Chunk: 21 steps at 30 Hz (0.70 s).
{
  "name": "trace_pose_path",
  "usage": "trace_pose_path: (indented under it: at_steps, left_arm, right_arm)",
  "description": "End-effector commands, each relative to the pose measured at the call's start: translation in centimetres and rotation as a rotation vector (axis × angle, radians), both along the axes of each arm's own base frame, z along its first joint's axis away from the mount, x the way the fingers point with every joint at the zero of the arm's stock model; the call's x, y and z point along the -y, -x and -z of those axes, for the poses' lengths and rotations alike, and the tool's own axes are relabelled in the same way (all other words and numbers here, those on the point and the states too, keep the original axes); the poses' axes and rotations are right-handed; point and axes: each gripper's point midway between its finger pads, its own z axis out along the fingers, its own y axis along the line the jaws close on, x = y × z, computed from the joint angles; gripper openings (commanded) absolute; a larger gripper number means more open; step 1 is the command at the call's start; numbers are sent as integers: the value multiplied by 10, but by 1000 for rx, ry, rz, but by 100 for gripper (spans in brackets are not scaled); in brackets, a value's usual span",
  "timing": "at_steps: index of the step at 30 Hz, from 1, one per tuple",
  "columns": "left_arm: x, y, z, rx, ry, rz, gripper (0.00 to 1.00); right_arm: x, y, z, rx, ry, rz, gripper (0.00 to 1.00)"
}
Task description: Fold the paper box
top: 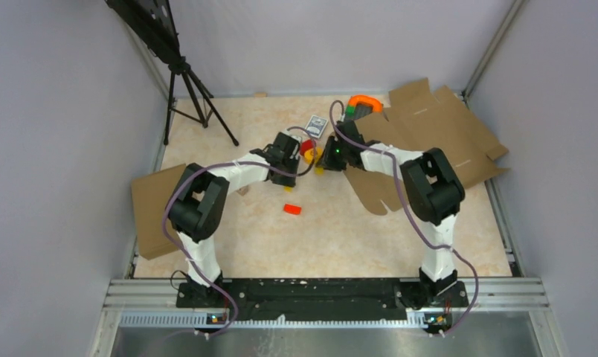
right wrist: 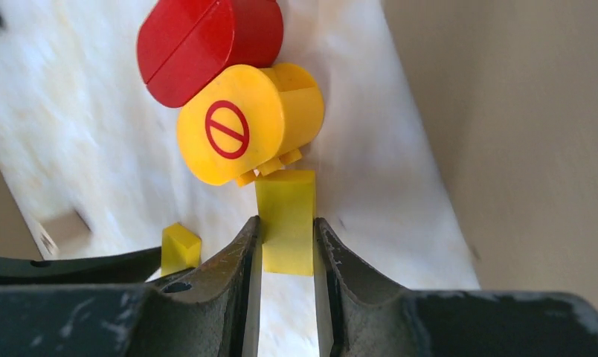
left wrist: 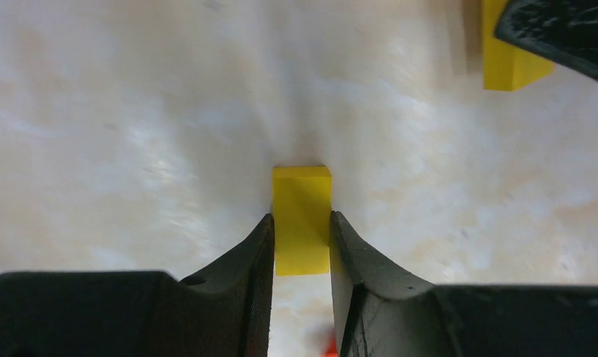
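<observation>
The paper box lies as a flat brown die-cut sheet with flaps at the back right, partly under my right arm; its edge fills the right side of the right wrist view. Neither gripper touches it. My left gripper is shut on a small yellow block at the table's middle. Just to its right, my right gripper is shut on another yellow block, and in the top view it sits close beside the left one.
A red cylinder and a yellow cylinder with a red mark lie just past the right gripper. A red block, a card pack, an orange-green object, a tripod and brown cardboard at left.
</observation>
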Motion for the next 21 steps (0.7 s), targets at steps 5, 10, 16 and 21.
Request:
trace_pose_path:
  at_steps: [5,10,16,21]
  left_arm:
    - [-84,-25,24,-68,-112,-262,32]
    - [-62,-22,-12,14,7,-178,49]
    - [-49,-6,-40,24,39,-145,88]
    - [-15,26,-63,33,43,-36,85]
  right_arm:
    - [-70,-88,-30,164,-121,-53,27]
    - [-75,-96,-52,210,-97,-95,55]
    - [-46,-77,-108,294,-86,-118,61]
    - [-2,-36,-148,393,-86,-126,61]
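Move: The yellow toy lies against the block gripped by the right hand, about 5 cm ahead of that hand and 2 left; the red toy is roughly 8 ahead and 4 left, the card deck 15 ahead and 1 left. For the left hand's yellow block, the clear spot is some 5 ahead and 6 left, with the wooden cube 13 left and 2 back, the red block 8 back and 1 right. All lie slightly below the hands. Each yellow block is still pinched as the hands sweep forward and left. The right pushes its block along against the yellow toy, starts opening after about 7 cm forward and 4 left, then clears it, rising and drawing back. The left carries its block some 8 cm diagonally towards the clear spot, opens wide, then backs off rightward and up about 3 cm. ##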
